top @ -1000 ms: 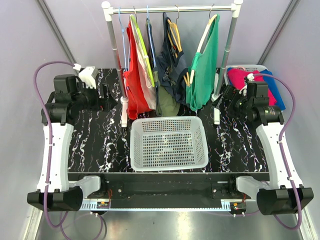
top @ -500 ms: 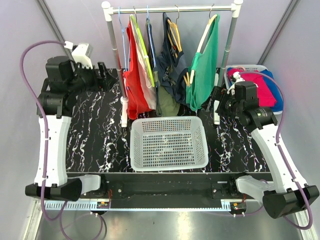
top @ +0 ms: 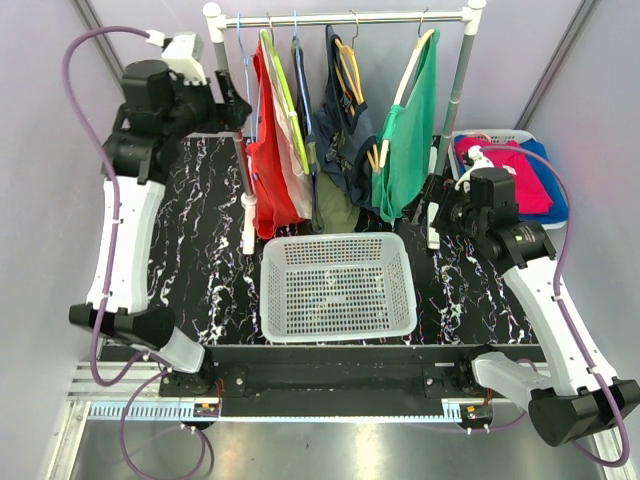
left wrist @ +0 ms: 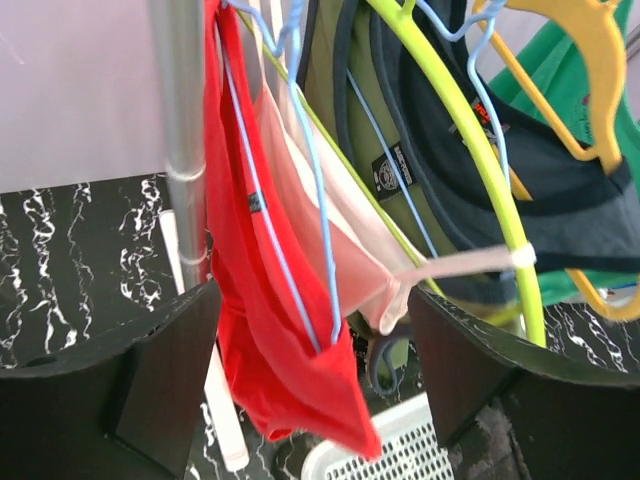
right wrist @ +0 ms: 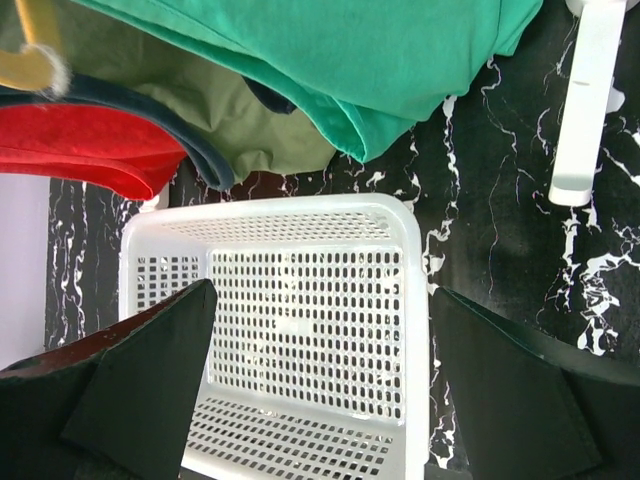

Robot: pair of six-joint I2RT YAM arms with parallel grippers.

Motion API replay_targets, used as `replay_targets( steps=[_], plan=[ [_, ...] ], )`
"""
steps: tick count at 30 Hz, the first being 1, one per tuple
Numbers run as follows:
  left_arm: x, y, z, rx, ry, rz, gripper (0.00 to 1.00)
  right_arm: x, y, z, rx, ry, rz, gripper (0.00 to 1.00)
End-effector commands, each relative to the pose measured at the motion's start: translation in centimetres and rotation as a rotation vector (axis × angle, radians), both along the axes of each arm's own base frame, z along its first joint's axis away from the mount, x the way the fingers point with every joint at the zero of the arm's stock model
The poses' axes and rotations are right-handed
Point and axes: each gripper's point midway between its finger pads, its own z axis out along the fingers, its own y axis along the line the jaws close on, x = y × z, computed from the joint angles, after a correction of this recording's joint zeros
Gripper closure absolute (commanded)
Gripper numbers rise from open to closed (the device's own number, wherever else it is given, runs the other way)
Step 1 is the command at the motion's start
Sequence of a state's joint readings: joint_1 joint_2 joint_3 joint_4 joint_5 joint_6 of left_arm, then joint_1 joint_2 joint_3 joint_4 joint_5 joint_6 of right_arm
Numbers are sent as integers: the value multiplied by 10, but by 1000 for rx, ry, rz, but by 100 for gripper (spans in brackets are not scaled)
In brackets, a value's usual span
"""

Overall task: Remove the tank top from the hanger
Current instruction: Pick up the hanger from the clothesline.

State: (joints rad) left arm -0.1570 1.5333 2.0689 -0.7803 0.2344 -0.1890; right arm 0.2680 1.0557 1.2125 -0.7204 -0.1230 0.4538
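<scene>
A red tank top (top: 272, 160) hangs on a blue wire hanger (top: 246, 70) at the left end of the rack rail (top: 345, 18). My left gripper (top: 232, 108) is raised beside the rack's left post, open. In the left wrist view the red tank top (left wrist: 270, 330) and its blue hanger (left wrist: 300, 200) show between the two dark fingers (left wrist: 150, 380), with no contact visible. My right gripper (top: 438, 200) hangs open low beside the green garment (top: 410, 130), nothing between its fingers (right wrist: 140, 370).
Pink, olive, navy and green garments hang on lime, blue, and wooden hangers along the rail. A white basket (top: 337, 285) sits mid-table below them. A bin (top: 520, 137) with pink and blue clothes stands at the back right. The rack's white foot (right wrist: 585, 100) lies by my right gripper.
My left arm has risen and swung back and right to the rack's left end, its jaws narrowing slightly. The right arm has shifted a little toward the rack.
</scene>
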Motion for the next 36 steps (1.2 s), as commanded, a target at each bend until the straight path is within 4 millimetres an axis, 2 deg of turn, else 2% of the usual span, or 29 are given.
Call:
replay_targets(
  steps=[1, 6, 11, 15, 20, 24, 29, 32, 36],
  plan=[
    [22, -14, 16, -5, -79, 36, 21, 4, 5, 6, 17, -43, 5, 2],
    [41, -16, 10, 9, -92, 87, 22, 3, 8, 5, 28, -47, 12, 2],
    [51, -11, 8, 10, -120, 127, 25, 2, 9, 5, 30, -48, 16, 2],
    [57, -12, -6, 24, -106, 125, 34, 3, 10, 8, 39, -51, 21, 3],
    [65, -19, -26, 44, -69, 108, 36, 4, 13, 15, 55, -66, 28, 3],
    [68, -17, -26, 51, -76, 120, 46, 4, 14, 15, 53, -65, 31, 3],
    [68, -17, -25, 53, -90, 119, 64, 4, 15, 12, 56, -54, 35, 4],
    [69, -18, -27, 51, -83, 114, 69, 5, 16, 15, 61, -57, 38, 4],
    [70, -19, -27, 48, -84, 111, 72, 4, 16, 17, 66, -62, 37, 5]
  ],
)
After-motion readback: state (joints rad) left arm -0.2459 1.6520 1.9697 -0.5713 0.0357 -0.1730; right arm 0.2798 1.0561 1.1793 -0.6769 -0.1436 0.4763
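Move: The near arm of the light-blue hanger, with the red tank top on it, is about 7 cm ahead of the open left hand, 2 cm to its right and 5 cm lower. The red tank top's middle hangs roughly 10 cm ahead, 3 cm right and 20 cm below; the rack post stands some 15 cm ahead and 3 cm left, the lime hanger about 7 cm ahead and 8 cm right. From the right hand the blue hanger is some 35 cm left, 18 cm ahead and 13 cm higher. Forward and down, bearing a little right, the left hand reaches about 6 cm ahead and 5 cm lower to the near arm of the blue hanger, quick at first and then easing. The wrist turns only some 5 degrees counter-clockwise while the fingers narrow from wide to under a third open, one on either side of the blue bar. ##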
